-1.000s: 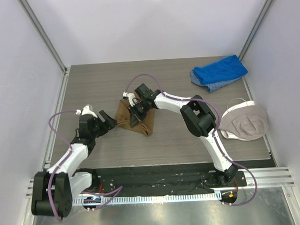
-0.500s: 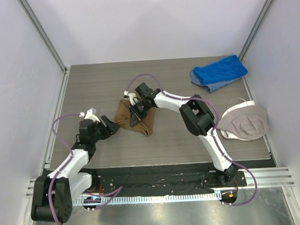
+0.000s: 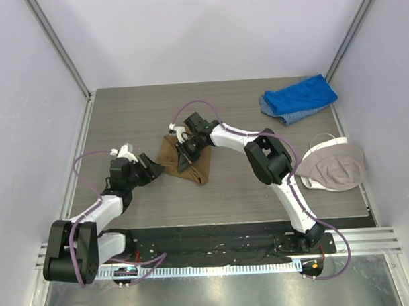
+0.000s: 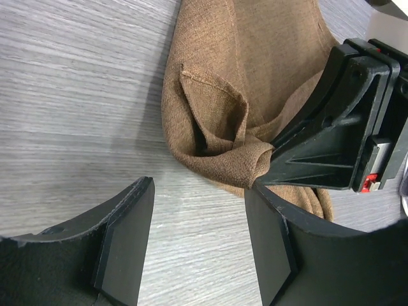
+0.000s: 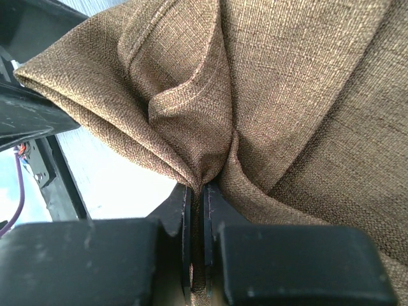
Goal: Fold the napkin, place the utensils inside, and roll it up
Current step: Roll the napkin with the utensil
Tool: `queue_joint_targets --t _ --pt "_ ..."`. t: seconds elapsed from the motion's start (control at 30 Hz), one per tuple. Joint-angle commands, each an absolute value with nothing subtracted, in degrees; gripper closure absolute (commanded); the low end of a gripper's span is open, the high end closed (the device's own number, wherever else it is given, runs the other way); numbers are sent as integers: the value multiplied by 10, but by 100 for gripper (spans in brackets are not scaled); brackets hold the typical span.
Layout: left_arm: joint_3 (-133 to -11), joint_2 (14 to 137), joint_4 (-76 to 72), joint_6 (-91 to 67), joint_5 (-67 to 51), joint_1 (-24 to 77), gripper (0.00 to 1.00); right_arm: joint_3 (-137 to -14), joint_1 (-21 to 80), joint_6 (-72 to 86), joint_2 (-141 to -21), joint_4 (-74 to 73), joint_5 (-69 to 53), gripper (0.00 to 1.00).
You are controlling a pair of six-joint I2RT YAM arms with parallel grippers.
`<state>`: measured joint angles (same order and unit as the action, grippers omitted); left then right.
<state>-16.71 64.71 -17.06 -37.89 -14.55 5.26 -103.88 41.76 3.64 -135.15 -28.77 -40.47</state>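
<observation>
The tan-brown napkin [image 3: 191, 164] lies bunched on the wooden table, left of centre. My right gripper [image 3: 186, 153] is shut on a pinched fold of the napkin [image 5: 287, 95], the cloth squeezed between its fingertips [image 5: 196, 191]. My left gripper [image 3: 151, 168] stands open just left of the napkin's near-left corner. In the left wrist view its jaws [image 4: 199, 191] hold only bare table, with the napkin's folded edge [image 4: 223, 159] just beyond them and the right gripper [image 4: 331, 140] pinching cloth beside it. The utensils are out of view.
A blue cloth [image 3: 298, 98] lies at the back right. A beige-and-white cap-like item [image 3: 334, 164] sits by the right edge. Metal frame posts and white walls surround the table [image 3: 122, 115].
My left gripper has edged right toward the napkin's corner and its jaws have narrowed a little. The right gripper keeps its pinch on the napkin in place.
</observation>
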Motion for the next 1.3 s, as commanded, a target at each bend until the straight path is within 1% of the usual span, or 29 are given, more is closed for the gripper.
queue_joint_targets --t 0.0,0.4,0.9,1.0,1.03,1.1,1.2,1.23,1.27 --pt "-185 664 -244 -368 -134 54 37 -1053 420 31 -1386 -330 -384 99" --pt "-198 729 -287 -368 -119 54 41 -1080 410 19 -1421 -369 -410 99" --pt "-222 787 -289 -372 -104 55 53 -1114 406 10 -1450 -395 -429 99" --pt "-230 795 -280 -372 -100 54 57 -1115 405 9 -1452 -397 -431 99" --pt "-232 797 -278 -373 -99 54 60 -1116 405 8 -1452 -398 -432 99" --pt "-241 807 -267 -374 -106 54 63 -1118 405 9 -1452 -399 -433 99" --pt "-253 816 -254 -374 -109 54 71 -1121 406 10 -1453 -401 -437 99" --pt "-257 822 -244 -374 -110 54 77 -1122 406 11 -1452 -400 -438 99" --pt "-259 824 -238 -373 -112 54 79 -1122 406 11 -1451 -400 -439 99"
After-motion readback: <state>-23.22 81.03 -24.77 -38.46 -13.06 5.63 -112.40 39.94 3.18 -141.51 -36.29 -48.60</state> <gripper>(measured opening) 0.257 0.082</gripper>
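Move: The napkin's loose left end, bunched by the right gripper, is the left hand's target, roughly 3 cm ahead, 1 cm right and 2 cm below its open fingers. The right gripper's tips, still shut on the front fold, are about 3 cm ahead of the left hand and 7 cm right; the napkin's middle is some 5 cm ahead and 10 cm right, 5 cm lower. From the right hand, the left end is about 6 cm left, level fore and aft, and 1 cm higher. The left fingers come to straddle and pinch the napkin's bunched left end after the hand goes about 4 cm forward and 2 cm down; they narrow slowly on the way, then quickly towards the end. The right hand stays in place and keeps its pinch on the fold, rolling not quite 10 degrees so its forward side dips. ##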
